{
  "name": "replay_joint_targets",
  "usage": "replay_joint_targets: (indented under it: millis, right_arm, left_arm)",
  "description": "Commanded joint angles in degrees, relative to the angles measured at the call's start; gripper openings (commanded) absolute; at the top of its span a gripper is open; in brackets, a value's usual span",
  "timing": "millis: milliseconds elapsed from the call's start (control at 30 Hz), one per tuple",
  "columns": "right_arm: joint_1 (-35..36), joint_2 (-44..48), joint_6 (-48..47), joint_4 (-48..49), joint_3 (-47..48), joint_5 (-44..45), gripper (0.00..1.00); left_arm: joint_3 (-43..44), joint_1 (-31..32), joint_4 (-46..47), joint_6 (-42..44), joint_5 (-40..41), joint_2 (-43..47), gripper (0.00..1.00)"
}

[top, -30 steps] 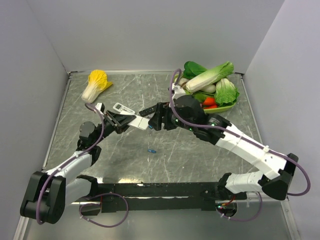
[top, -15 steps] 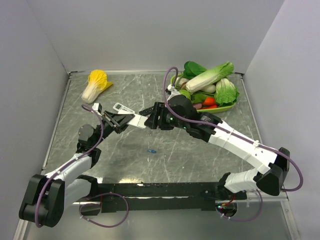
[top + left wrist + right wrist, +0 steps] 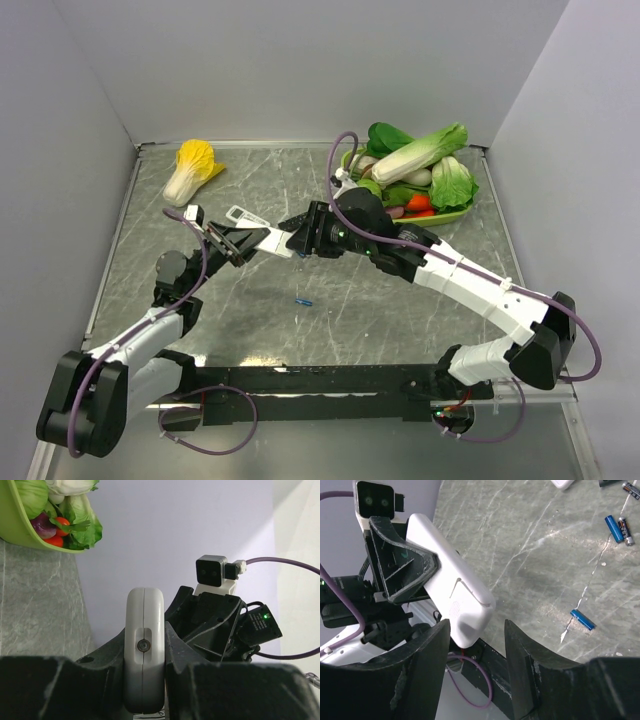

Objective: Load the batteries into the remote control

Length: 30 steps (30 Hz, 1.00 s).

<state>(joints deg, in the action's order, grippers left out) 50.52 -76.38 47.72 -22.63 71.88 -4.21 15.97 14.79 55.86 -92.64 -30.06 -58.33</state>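
The white remote control (image 3: pixel 144 611) is clamped edge-on in my left gripper (image 3: pixel 144 645), held above the table with its plain back (image 3: pixel 451 586) toward the right wrist camera. In the top view the left gripper (image 3: pixel 238 243) grips the remote control (image 3: pixel 268 240) at one end. My right gripper (image 3: pixel 297 239) meets the other end. Its jaws (image 3: pixel 476 652) stand open astride that free end, with a gap on the right side. One blue battery (image 3: pixel 302 301) lies on the table below; the right wrist view shows it (image 3: pixel 582 620) and three more batteries (image 3: pixel 615 528) farther off.
A green bowl (image 3: pixel 455 214) piled with vegetables sits at the back right. A yellow-white cabbage (image 3: pixel 190 168) lies at the back left. A small white item (image 3: pixel 245 215) rests on the table behind the held remote. Grey walls close in three sides.
The right gripper has moved left up to the remote's free end, and its jaws have narrowed around it. The left gripper keeps its hold, almost still.
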Motion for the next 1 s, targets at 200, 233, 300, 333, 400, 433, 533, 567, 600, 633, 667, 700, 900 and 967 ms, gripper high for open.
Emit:
replay_joint_targets:
  millis: [200, 233, 300, 333, 400, 433, 533, 567, 600, 633, 667, 700, 900, 967]
  right_arm:
    - [-1.5, -1.0, 0.5, 2.0, -0.9, -1.7, 0.4]
    - [-1.6, -1.0, 0.3, 2.0, -0.9, -1.7, 0.37]
    - [-1.7, -0.8, -0.6, 1.5, -0.6, -1.8, 0.31]
    - [-1.7, -0.8, -1.0, 1.3, -0.5, -1.8, 0.28]
    - [-2.0, -0.5, -1.4, 0.8, -0.4, -1.6, 0.27]
    - [-2.0, -0.4, -1.5, 1.0, -0.6, -1.6, 0.26]
    - [-2.0, -0.3, -1.5, 1.3, -0.7, -1.7, 0.25]
    - [-2.1, -0.3, -0.8, 1.5, -0.8, -1.6, 0.21]
    - [-2.1, -0.1, -0.4, 1.8, -1.4, -1.5, 0.2]
    - [-2.0, 0.2, 0.3, 2.9, -1.8, -1.3, 0.18]
    - [-2.1, 0.4, 1.1, 3.6, -2.3, -0.9, 0.15]
    - [-2.0, 1.1, 1.7, 4.2, -3.5, -0.6, 0.13]
    - [-2.0, 5.1, 6.7, 9.9, -9.6, 3.5, 0.0]
    - [-2.0, 7.1, 8.8, 13.8, -13.3, 4.1, 0.0]
  left_arm:
    - [1.2, 0.2, 3.1, 2.6, 0.3, 2.2, 0.06]
    - [1.3, 0.3, 2.9, 2.7, 0.0, 2.3, 0.06]
    - [1.3, 0.3, 2.9, 2.9, -0.3, 2.3, 0.06]
    - [1.3, 0.2, 3.0, 2.9, -0.3, 2.4, 0.06]
    - [1.3, 0.3, 2.9, 2.9, -0.3, 2.5, 0.06]
    - [1.3, 0.2, 2.8, 2.9, -0.3, 2.7, 0.06]
    - [1.3, 0.3, 3.5, 2.4, -0.3, 2.7, 0.06]
    - [1.3, 0.3, 3.7, 2.1, -0.3, 2.8, 0.06]
    - [1.3, 0.3, 3.8, 1.8, 0.0, 2.8, 0.06]
    - [1.4, 0.5, 3.7, 1.7, 0.4, 3.1, 0.06]
    - [1.4, 0.6, 3.5, 1.7, 0.7, 3.2, 0.06]
    - [1.5, 0.9, 3.4, 1.7, 1.0, 3.3, 0.06]
    - [-0.6, 2.7, 6.5, -1.1, 6.3, 4.2, 0.06]
    - [-1.4, 3.2, 7.9, -2.1, 8.7, 4.7, 0.07]
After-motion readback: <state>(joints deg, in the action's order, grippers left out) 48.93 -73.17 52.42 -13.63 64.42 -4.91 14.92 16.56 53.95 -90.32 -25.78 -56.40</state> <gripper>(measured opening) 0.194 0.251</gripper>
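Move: The battery cover closes the right-hand end of the white remote that my left hand still grips. It lies about 3 cm to the left of my half-open right hand and maybe 1 cm lower; from my left hand it is some 8 cm to the right and 1 cm back. On the table roughly 22 cm beneath my right hand, a loose blue battery lies about 2 cm back and 2 cm left, and a battery pair some 13 cm ahead and 2 cm left. I shut my right fingers on the battery cover at the remote's free end, pinching it between the fingertips while that hand stays almost in place, easing forward only about 1 cm at most. Once they have closed, I roll the right wrist some 5 degrees, its left side rising, to lever the cover open. My left hand keeps its grip and holds the remote nearly still against this. ##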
